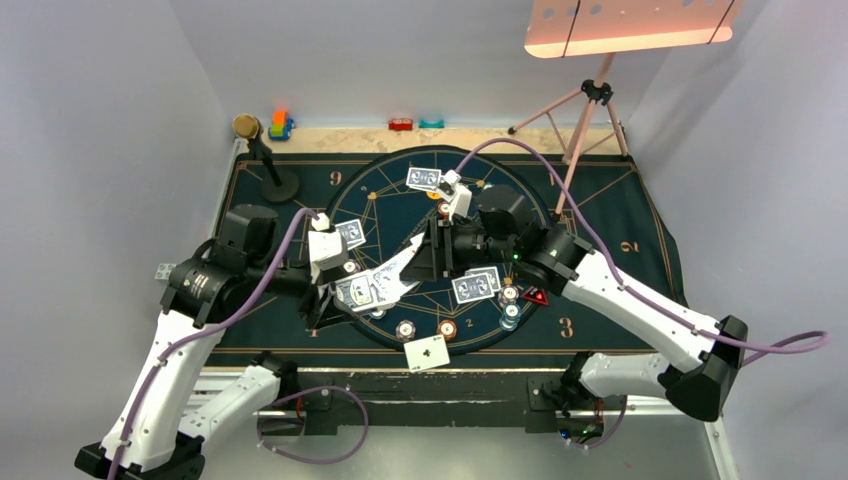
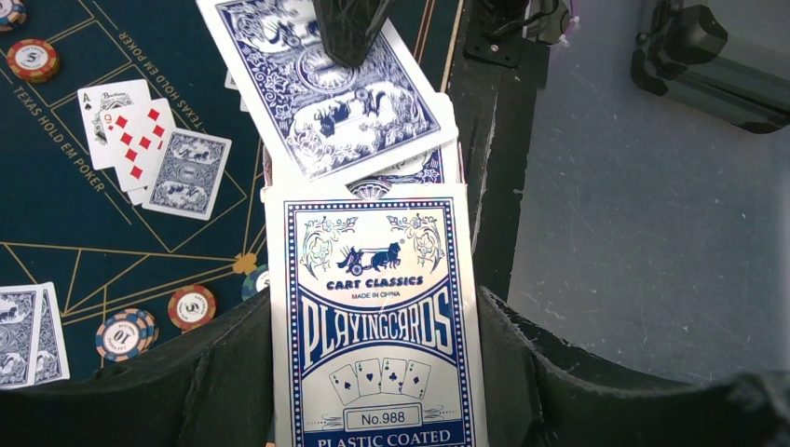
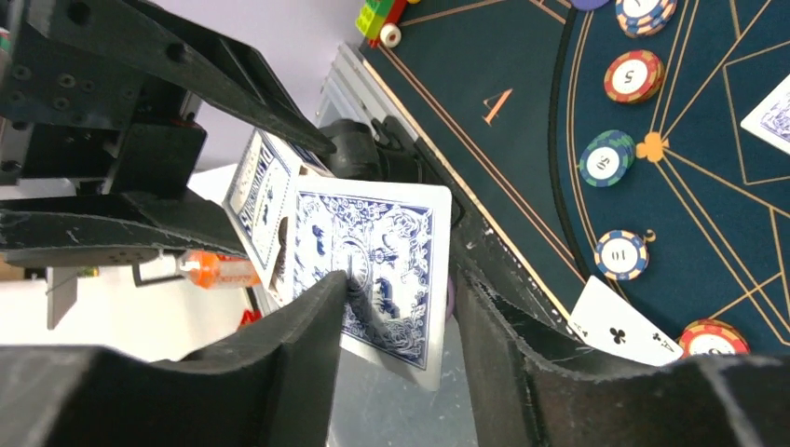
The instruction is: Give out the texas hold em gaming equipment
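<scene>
My left gripper [image 2: 373, 396] is shut on a blue-and-white playing card box [image 2: 373, 317], held over the mat's near left part [image 1: 355, 293]. One blue-backed card [image 2: 326, 93] sticks out of the box's open end. My right gripper [image 3: 401, 307] stands open around that card [image 3: 373, 270]: the left pad touches its back, the right pad is a gap away. Cards lie on the mat in face-down pairs [image 1: 476, 285] [image 1: 424, 179], and an ace of clubs [image 1: 427, 352] lies at the near edge. Striped chips [image 1: 405, 329] [image 1: 510, 310] and a red-black triangular marker [image 1: 536, 296] sit near them.
A microphone on a stand [image 1: 247, 126] is at the mat's far left corner. Small toy blocks [image 1: 281, 124] [image 1: 401, 124] line the back edge. A tripod music stand [image 1: 590, 100] rises at the far right. The two arms meet over the mat's middle.
</scene>
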`<action>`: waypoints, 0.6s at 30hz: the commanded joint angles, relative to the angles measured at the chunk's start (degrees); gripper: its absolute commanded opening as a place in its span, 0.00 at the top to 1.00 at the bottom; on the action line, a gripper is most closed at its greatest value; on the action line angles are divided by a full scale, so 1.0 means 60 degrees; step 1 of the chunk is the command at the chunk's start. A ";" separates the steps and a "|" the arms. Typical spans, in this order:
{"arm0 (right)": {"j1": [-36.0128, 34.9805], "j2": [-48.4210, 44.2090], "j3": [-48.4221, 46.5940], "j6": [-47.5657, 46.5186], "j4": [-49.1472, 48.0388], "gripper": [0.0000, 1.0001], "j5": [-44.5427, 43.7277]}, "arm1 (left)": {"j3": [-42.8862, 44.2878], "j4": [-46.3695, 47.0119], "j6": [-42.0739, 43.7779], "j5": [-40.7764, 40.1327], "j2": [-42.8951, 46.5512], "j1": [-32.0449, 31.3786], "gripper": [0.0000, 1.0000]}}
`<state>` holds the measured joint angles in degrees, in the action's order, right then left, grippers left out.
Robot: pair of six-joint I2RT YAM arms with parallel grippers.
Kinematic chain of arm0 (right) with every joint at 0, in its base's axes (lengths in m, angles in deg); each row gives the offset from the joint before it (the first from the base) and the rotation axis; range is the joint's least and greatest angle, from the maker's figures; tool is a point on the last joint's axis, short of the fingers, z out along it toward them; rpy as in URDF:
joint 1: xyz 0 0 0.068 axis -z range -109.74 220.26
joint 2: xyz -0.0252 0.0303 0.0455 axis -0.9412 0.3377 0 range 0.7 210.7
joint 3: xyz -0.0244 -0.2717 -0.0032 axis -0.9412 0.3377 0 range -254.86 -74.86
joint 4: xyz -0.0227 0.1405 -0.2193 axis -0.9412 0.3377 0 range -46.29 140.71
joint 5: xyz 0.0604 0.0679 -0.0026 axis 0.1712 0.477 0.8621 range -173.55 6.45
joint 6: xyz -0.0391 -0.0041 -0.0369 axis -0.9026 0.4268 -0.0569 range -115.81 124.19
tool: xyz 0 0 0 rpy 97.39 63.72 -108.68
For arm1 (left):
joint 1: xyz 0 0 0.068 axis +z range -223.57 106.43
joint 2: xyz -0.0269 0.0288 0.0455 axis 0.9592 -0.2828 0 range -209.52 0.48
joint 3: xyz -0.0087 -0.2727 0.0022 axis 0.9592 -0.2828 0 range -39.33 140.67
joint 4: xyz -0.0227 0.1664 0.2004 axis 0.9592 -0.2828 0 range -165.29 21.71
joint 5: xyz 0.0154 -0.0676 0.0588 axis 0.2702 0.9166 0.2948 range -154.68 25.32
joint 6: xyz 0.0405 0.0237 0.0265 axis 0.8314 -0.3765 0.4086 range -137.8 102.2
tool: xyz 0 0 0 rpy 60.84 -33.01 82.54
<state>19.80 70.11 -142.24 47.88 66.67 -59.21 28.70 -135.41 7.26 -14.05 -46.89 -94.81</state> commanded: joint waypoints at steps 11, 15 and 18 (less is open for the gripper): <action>0.0758 -0.1100 -0.0119 0.0406 -0.0221 0.93 -0.0220 | 0.0082 0.0354 -0.0001 0.0351 0.0131 0.0068 1.00; 0.1186 -0.1243 -0.0136 0.0353 -0.0060 0.99 -0.0159 | 0.0039 0.0343 0.0027 0.0321 0.0132 0.0067 1.00; 0.1890 -0.1402 -0.0145 0.0222 0.0134 1.00 -0.0176 | 0.0002 0.0348 0.0029 0.0318 0.0147 0.0067 1.00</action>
<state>26.97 63.68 -142.24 50.02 66.70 -59.95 28.68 -135.25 7.28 -13.92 -46.54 -94.70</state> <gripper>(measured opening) 0.010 0.713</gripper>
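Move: Between the right fingertips and the mouth of the card box lies the loose playing card, its middle about 2 cm left of the right hand and roughly level with it. The box is some 9 cm left and 4 cm back. On the table about 25 cm below the right hand lie the face-up community cards some 10 cm ahead, and the club card some 9 cm back. From the left hand, the loose card is about 9 cm right and 4 cm forward. Drawing the card off the open end of the box, the right hand goes up about 4 cm and nearly as far right, with some forward travel that grows towards the end. Its fingers close from half open to shut, pinching the card between them, while the hand turns some 10 degrees, mostly clockwise. The left hand stays put and keeps its hold on the box. ##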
